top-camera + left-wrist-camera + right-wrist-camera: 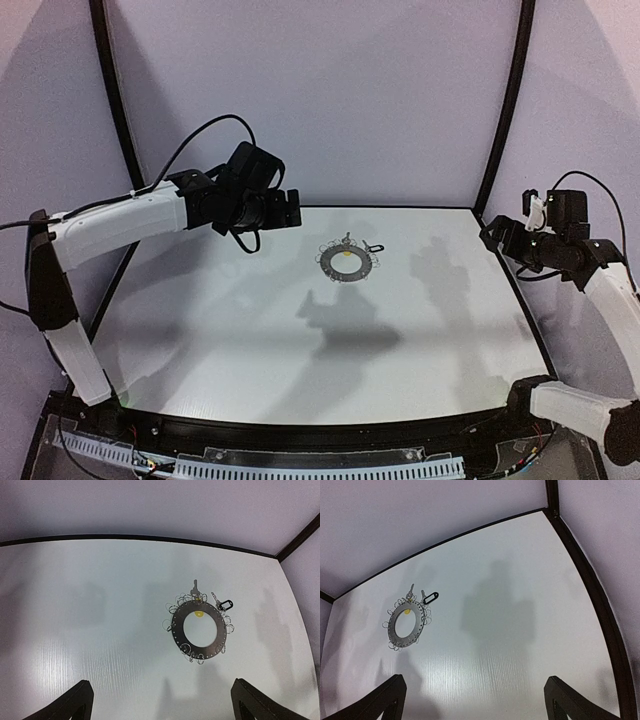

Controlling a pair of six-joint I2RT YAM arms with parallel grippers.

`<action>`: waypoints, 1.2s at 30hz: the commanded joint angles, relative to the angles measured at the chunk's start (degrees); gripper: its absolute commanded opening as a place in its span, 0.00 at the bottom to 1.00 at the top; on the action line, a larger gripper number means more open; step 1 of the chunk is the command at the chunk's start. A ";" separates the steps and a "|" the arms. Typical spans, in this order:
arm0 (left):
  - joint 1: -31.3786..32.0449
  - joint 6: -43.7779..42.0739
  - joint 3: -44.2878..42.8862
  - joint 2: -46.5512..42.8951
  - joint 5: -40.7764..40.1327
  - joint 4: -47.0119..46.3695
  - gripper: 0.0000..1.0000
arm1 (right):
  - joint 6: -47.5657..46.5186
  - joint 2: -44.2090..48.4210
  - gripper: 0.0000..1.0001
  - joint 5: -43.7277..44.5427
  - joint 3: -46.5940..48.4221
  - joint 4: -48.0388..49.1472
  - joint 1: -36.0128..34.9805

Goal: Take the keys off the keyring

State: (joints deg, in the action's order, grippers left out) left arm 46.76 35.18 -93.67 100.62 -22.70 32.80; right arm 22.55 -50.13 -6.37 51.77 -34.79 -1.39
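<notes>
The keyring is a flat grey hoop fringed with thin wire loops, lying flat on the white table behind its middle. It also shows in the left wrist view and in the right wrist view. The black-headed key lies just outside the hoop's far right rim. The yellow key head shows inside the hoop's hole at its far edge, and a small silver blade sticks out beyond the rim there. My left gripper is open and empty, held above the table to the left of the hoop. My right gripper is open and empty, high at the right edge.
The table has a black border, with pale curtain walls and two black poles behind it. Arm shadows fall on the table in front of and to the right of the hoop.
</notes>
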 commanded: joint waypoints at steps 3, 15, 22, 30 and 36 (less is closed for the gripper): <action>-0.31 0.89 0.79 -2.97 0.94 1.48 0.99 | -1.56 0.53 0.98 -1.93 -0.48 1.49 0.07; -1.78 2.24 4.28 -4.59 1.96 1.80 0.99 | -3.05 -9.44 0.98 -11.24 1.28 10.76 -2.85; -2.35 4.16 9.03 -7.22 2.68 1.78 0.99 | -6.72 -31.68 0.98 -7.62 12.89 12.99 -13.80; -2.63 5.78 13.60 -10.38 2.17 1.65 0.99 | -11.99 -55.91 0.98 -7.58 30.97 10.59 -19.68; -2.92 7.66 16.44 -11.90 1.69 1.86 0.99 | -9.56 -70.37 0.96 -5.41 42.90 8.57 -20.84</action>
State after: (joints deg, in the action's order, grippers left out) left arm 44.25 41.06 -79.13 91.48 -20.60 33.89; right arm 12.27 -115.00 -13.52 89.62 -24.05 -21.76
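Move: Out ahead and to the left of the open right hand lies the black-tagged key, about 25 cm forward, 19 cm left and 22 cm down. The big metal keyring is centred roughly 4 cm nearer and 7 cm farther left than that key; the plain key at its far edge lies some 28 cm ahead and 25 cm left of the hand. From the left hand, the tagged key is about 17 cm ahead, 20 cm right and 22 cm below. Swinging in from the right side of the table after a brief wait, the right hand sweeps left about 20 cm and forward nearly as far, sinking some 12 cm towards the black-tagged key. Its wrist turns about 30 degrees counter-clockwise and tips further down, fingers wide open. The left hand, also open, shifts about 5 cm left while lowering and drawing back slightly. ##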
